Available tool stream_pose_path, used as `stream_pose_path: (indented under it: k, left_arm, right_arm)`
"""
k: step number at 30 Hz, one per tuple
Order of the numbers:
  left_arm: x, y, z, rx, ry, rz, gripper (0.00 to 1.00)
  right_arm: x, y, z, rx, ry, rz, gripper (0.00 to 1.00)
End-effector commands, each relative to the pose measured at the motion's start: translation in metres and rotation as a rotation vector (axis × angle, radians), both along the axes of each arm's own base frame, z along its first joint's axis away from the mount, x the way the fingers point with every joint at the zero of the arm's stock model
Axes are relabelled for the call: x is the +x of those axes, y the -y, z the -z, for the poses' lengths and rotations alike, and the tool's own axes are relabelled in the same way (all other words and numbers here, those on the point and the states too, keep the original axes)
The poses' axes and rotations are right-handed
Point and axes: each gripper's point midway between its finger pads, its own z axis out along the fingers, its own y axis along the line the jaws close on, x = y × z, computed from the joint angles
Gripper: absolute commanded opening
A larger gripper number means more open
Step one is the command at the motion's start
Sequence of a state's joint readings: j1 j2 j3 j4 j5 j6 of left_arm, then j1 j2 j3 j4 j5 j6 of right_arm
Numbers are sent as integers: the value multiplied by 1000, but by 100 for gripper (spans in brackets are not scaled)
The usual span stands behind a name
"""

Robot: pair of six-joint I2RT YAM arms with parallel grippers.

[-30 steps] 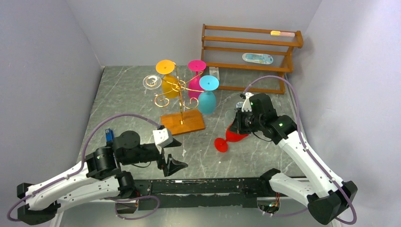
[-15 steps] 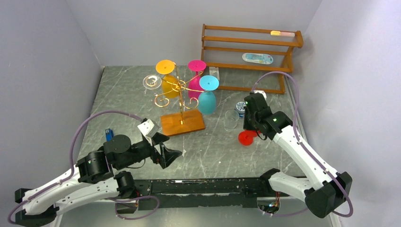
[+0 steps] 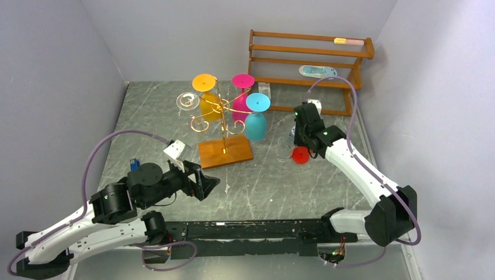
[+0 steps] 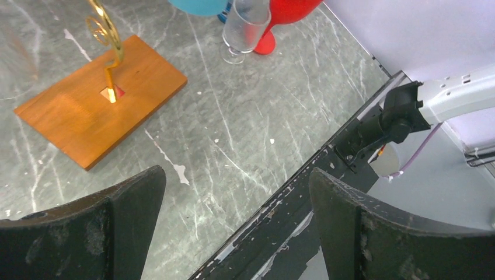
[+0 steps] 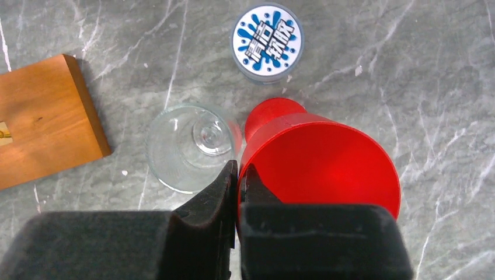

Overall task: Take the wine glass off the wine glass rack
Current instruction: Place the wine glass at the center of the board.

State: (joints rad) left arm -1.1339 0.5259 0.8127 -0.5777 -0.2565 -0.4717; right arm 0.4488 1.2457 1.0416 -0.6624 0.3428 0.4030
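The wine glass rack is a gold wire stand on an orange-brown wooden base. Several wine glasses hang upside down on it: orange, pink, teal and a clear one. My right gripper is shut on the rim of a red wine glass, bowl up, foot low near the table. My left gripper stands open and empty over the table's front edge.
A clear glass stands right beside the red one. A round blue-and-white lidded tub sits just behind them. A brown slatted shelf stands at the back right. A small blue object lies at the left.
My right arm carried the red wine glass from the front middle back and right, turning it bowl-up beside the clear glass. My left arm drew slightly left and up.
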Motion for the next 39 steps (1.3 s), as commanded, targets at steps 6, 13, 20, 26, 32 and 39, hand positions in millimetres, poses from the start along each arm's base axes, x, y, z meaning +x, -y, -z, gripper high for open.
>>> stream_pose_path:
  k: [6,13,20,26,32,39]
  left_arm:
    - [11,-39,-20,0,11,-165,97]
    - [15,-42,-12,75,-19,-202,97]
    - [21,-40,-12,104,-17,-228,97]
    - [22,-47,-12,97,-21,-260,97]
    - [25,-62,-16,106,-5,-309,98]
    - [36,-64,-20,112,-17,-396,100]
  right_arm:
    - [22,-6,-1,3,12,4,0]
    - [19,-5,4,-6,-8,-2,11]
    - [22,1,4,-51,-23,14,11]
    - [25,2,7,-69,-29,9,11]
    - [22,-4,22,-66,-90,-17,13]
    - [26,-8,1,-35,-52,-11,33]
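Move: About 3 cm to the right of the right hand and 1 cm ahead is the red wine glass, held by its rim, its middle some 8 cm below. The clear wine glass stands about 4 cm to the hand's left and level with it, 8 cm down; the blue tin is some 7 cm ahead and 2 cm right, 13 cm down. From the left hand the red glass lies about 19 cm ahead, 33 cm right and 19 cm below. Easing forward and down by about a centimetre each way, the right hand sets the red wine glass down between the clear glass and the tin, then opens its pinch on the rim partway, creeping another centimetre down with one finger still inside the bowl. The empty left hand, fingers wide, draws about 5 cm left and slightly forward, away from the glasses, turning some 15 degrees counter-clockwise. ##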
